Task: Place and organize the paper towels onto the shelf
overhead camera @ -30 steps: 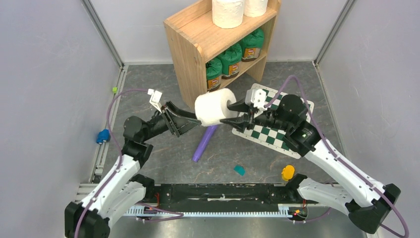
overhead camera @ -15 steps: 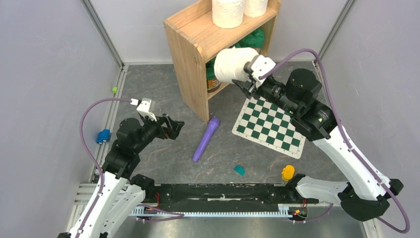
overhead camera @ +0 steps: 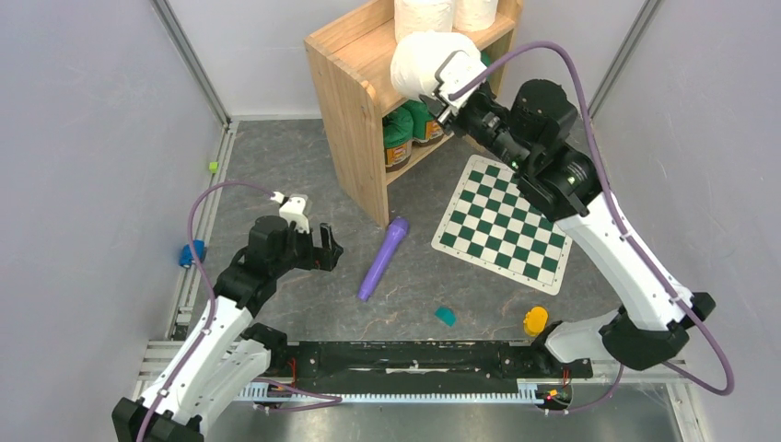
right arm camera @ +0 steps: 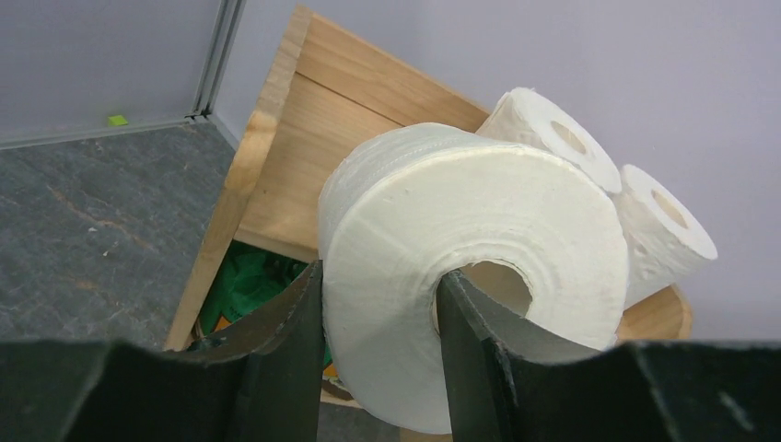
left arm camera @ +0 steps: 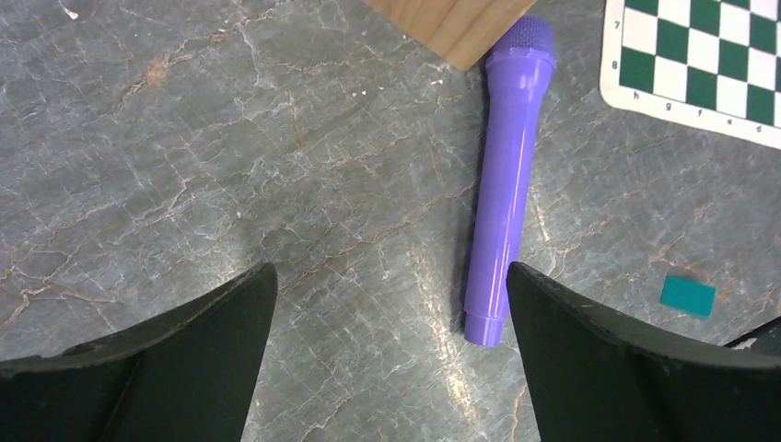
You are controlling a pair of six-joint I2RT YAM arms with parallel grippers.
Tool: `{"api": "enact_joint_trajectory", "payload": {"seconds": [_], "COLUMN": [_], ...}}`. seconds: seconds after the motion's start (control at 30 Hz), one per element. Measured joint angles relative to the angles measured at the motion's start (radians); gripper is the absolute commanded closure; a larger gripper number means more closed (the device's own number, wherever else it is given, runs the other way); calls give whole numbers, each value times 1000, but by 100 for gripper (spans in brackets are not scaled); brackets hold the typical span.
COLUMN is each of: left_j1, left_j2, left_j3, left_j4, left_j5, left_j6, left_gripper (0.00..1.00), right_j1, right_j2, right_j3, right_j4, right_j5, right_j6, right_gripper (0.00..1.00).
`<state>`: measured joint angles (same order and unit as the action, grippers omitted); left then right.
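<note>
My right gripper (overhead camera: 440, 81) is shut on a white paper towel roll (overhead camera: 422, 63), one finger inside its core and one outside, holding it over the front of the wooden shelf's (overhead camera: 348, 69) top tier. In the right wrist view the held roll (right arm camera: 460, 276) fills the middle, between the fingers (right arm camera: 285, 350). Two more paper towel rolls (overhead camera: 424, 14) (overhead camera: 476, 11) stand on the top tier behind it; they show in the right wrist view too (right arm camera: 553, 129) (right arm camera: 668, 226). My left gripper (overhead camera: 324, 253) is open and empty, low over the floor left of the shelf.
Green canisters (overhead camera: 398, 138) stand on the shelf's lower tier. A purple toy microphone (overhead camera: 383, 258) lies on the floor, also in the left wrist view (left arm camera: 507, 175). A green-and-white checkered board (overhead camera: 502, 221), a small teal block (overhead camera: 446, 316) and a yellow object (overhead camera: 535, 320) lie to the right.
My right gripper has lifted the roll from between both grippers up and back to the shelf's top tier. My left gripper has let go and drawn back down to the left.
</note>
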<state>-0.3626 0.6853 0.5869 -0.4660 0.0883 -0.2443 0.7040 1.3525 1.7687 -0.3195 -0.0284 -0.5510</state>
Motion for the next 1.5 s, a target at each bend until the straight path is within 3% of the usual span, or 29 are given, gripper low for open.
{"api": "enact_joint_trajectory", "payload": {"seconds": [0.17,0.47,0.93,1.23,1.5], "left_j1": [0,0,0,0,0], "left_j2": [34,42,39,32,32], "left_j3": [6,19,19,19,18], "left_j4": [-1,7,19,20,27], "left_j5": [0,-1,-1,-1,-1], "left_j6": [32,86,101,101,101], "left_gripper": [0,0,0,0,0], "right_j1": [0,0,0,0,0], "right_j2": [79,142,212,246,138], "right_j3": [79,115,201,208,45], "right_j4": [13,36,162,220,358], "right_j5": [0,-1,-27,-86,-105], "right_j6": [-24,-45,-80,-89,-85], "right_gripper": [81,46,27,2,2]}}
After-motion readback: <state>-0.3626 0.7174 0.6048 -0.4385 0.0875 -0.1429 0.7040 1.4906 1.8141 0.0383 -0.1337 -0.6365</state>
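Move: The right hand still holds the last white roll by its wall, one finger in the core. The roll leans, its middle about 4 cm ahead and 4 cm below the hand, bound for the free left spot on the shelf's upper board, some 8 cm ahead, 6 cm left and 5 cm down. Nearly level with that spot, the middle roll stands about 15 cm straight ahead of the hand and the right roll 19 cm ahead, 9 cm right. From the idle left hand, the spot lies roughly 20 cm ahead, 13 cm right and 30 cm up. The right hand carries the roll about 4 cm forward and left over the upper board to the free place left of the two standing rolls, dips slightly, and begins to open its fingers from the pinched wall. As they spread wide it rises some 5 cm, tilting its fingertips up about 15 degrees and edging a little farther forward and left, then backs off a couple of centimetres to the right and towards the base, clear of the roll and with no finger left in the core. ##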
